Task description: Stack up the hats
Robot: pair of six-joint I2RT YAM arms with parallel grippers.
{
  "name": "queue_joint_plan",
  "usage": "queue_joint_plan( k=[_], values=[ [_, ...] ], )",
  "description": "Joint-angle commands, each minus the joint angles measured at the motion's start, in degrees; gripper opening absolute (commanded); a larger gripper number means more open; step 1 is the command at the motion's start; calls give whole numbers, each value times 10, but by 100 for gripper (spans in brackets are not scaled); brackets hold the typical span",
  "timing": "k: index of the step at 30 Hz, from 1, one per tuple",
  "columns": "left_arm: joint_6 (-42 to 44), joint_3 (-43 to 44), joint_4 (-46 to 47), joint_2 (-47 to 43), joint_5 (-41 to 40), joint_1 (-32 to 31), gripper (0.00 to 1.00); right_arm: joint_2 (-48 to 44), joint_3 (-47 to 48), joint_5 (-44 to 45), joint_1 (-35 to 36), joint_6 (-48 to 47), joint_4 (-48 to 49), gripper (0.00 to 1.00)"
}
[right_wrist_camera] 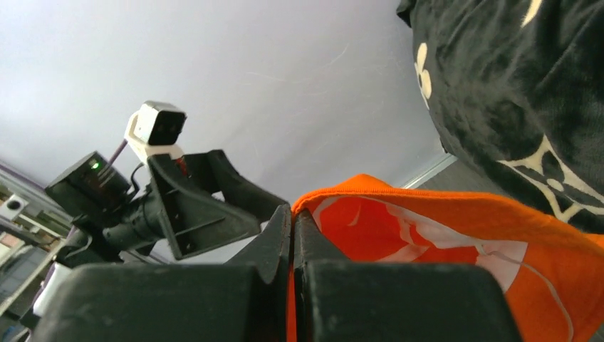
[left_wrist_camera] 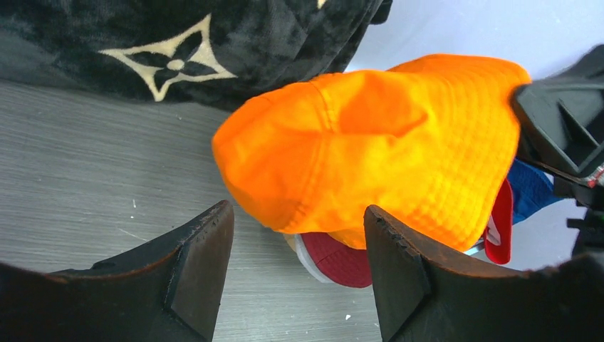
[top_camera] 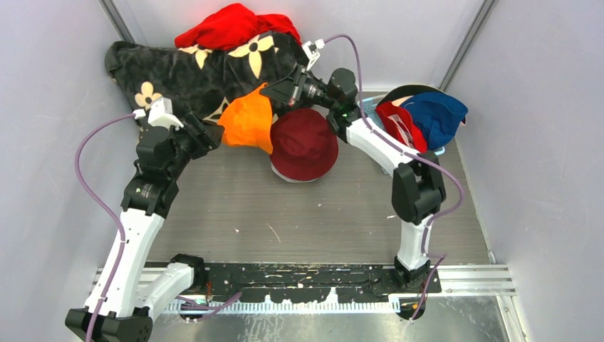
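Observation:
An orange hat hangs lifted by its brim, with my right gripper shut on that brim; the right wrist view shows the closed gripper pinching the orange hat's edge. A maroon hat lies crown-up on the table just right of it, over a pale hat edge. My left gripper stands open at the orange hat's left side. From the left wrist, the orange hat hangs just beyond the fingers of the open left gripper, nothing between them, the maroon hat below. A red hat and a royal blue hat lie at the right.
A black blanket with cream flower marks covers the back left, with a bright red cloth heap behind it. Grey walls close in on both sides. The grey tabletop stretches toward the arm bases.

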Motion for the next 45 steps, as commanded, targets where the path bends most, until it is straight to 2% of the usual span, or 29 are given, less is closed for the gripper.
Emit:
queue_joint_plan(
  k=[1, 6, 19, 32, 39, 45],
  values=[
    [11, 29, 10, -16, -3, 4, 68, -114, -33, 4, -2, -49, 25, 1],
    [4, 25, 14, -12, 9, 4, 68, -174, -97, 19, -21, -65, -1, 1],
    [-5, 35, 26, 16, 37, 3, 68, -278, -236, 37, -134, -64, -70, 1],
    [-10, 36, 36, 44, 43, 4, 67, -262, -349, 10, -239, -40, -27, 1],
    [-12, 31, 52, 69, 47, 2, 67, -249, -399, 6, -251, -55, -33, 1],
    [-31, -10, 116, 86, 63, -3, 67, -243, -454, 30, -252, -92, -71, 1]
  ],
)
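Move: Below the right hand, which holds the orange hat by its brim, the hat stack on its stand is topped by the dark red hat, about 11 cm to the right, 2 cm back and some 20 cm down. Also from the right hand, the basket is roughly 43 cm right and 14 cm farther out, and the dark pillow about 18 cm left and 25 cm out, both around 30 cm lower. From the left hand, the stack is some 6 cm ahead, 21 cm right and 14 cm below. Swinging the pinched orange hat back over the stack, the right hand first lifts about 5 cm while easing back and right, then sweeps right and down and recovers forward, finishing almost straight down beside the stack's right side: some 22 cm right and 14 cm lower overall. The wrist turns clockwise about 30 degrees and the raised fingers dip to nearly level; the grip stays shut. The open left hand drifts about 4 cm towards the stack. ##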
